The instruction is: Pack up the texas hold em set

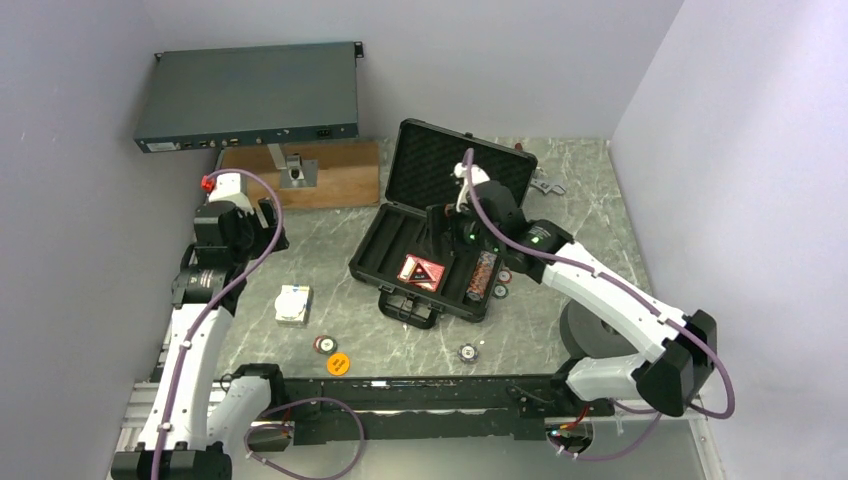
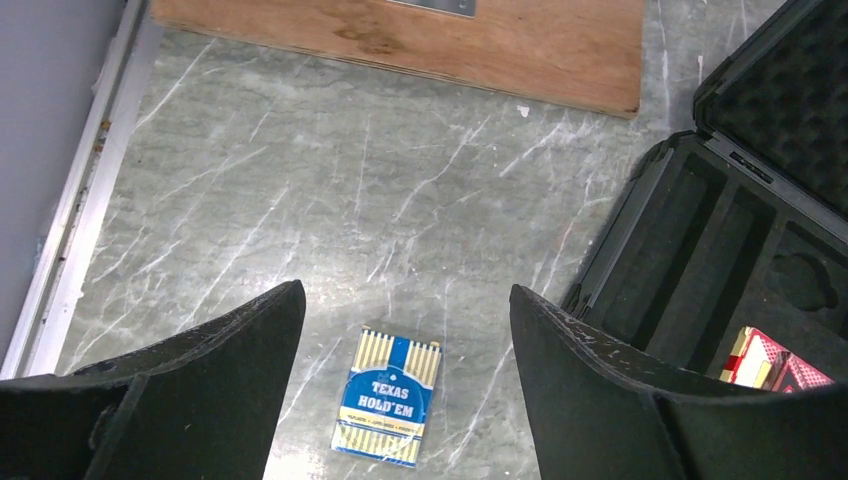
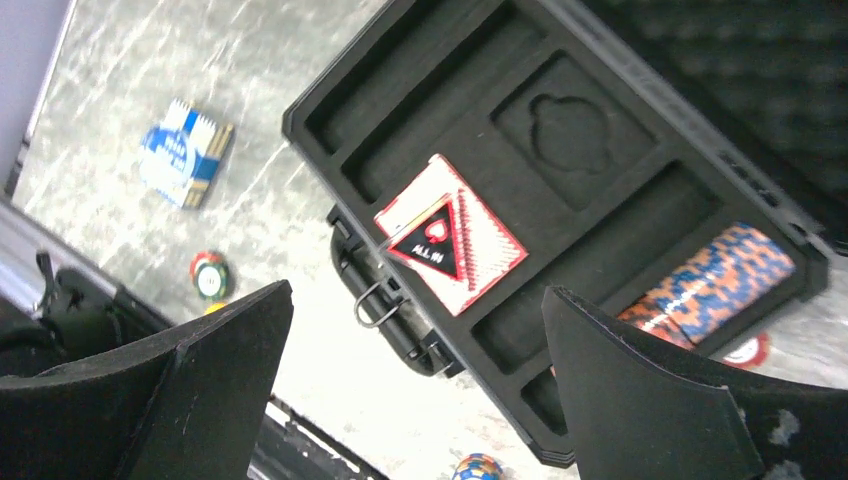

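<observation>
The black case [image 1: 395, 240] lies open in the middle of the table, its foam-lined lid [image 1: 455, 165] standing up. Inside it are a red card deck [image 1: 423, 271] and a row of chips [image 1: 484, 277]. My right gripper [image 3: 418, 288] hovers open above the case's tray, holding nothing. On the bare table left of the case lies a blue "Texas Hold'em" deck [image 2: 387, 396]. My left gripper [image 2: 406, 288] hangs open high above this deck. Loose chips [image 1: 324, 344] [image 1: 467, 352], an orange disc [image 1: 337, 364] and two more chips [image 1: 499, 291] lie around the case.
A grey-blue rack box [image 1: 250, 97] leans at the back left above a wooden board [image 1: 300, 172]. A wrench [image 1: 545, 185] lies behind the case's right side. A dark round block [image 1: 585, 330] sits by the right arm. A black rail [image 1: 400, 395] runs along the near edge.
</observation>
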You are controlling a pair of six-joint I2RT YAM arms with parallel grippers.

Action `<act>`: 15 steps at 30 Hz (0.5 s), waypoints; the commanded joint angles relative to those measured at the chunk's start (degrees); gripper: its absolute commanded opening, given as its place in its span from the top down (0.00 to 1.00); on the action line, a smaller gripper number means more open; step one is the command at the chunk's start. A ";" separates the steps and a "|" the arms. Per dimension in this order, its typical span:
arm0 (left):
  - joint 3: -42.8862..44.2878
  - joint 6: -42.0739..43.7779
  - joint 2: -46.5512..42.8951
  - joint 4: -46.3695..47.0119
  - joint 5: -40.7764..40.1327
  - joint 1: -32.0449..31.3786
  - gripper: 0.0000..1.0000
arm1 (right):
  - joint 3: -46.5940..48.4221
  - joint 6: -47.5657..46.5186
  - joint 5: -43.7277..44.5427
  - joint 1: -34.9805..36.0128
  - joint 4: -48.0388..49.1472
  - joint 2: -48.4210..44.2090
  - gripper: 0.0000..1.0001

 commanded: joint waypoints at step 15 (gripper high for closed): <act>1.36 -0.91 -8.02 -0.20 -9.05 -0.01 0.22 | 11.63 -5.40 -6.38 15.04 -3.75 14.77 0.00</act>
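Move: The small chip stack by the near table edge lies about 25 cm to the right hand's left and 16 cm back, some 19 cm below. The orange blind disc is roughly 22 cm left and 19 back; the Texas Hold'em box about 32 left and 7 back. The ALL IN card pack sits in the case level with the hand, 4 cm left. From the left hand, the chip stack is about 17 cm back and 6 right. Leftward and back, sinking about 3.5 cm, the empty right hand travels roughly 10 cm over the open case and its card pack towards the loose chips near the front edge. It swings some 20 degrees counter-clockwise, fingers staying wide open and touching nothing. The left hand, also empty, eases up, left and back about 3 cm in all. ##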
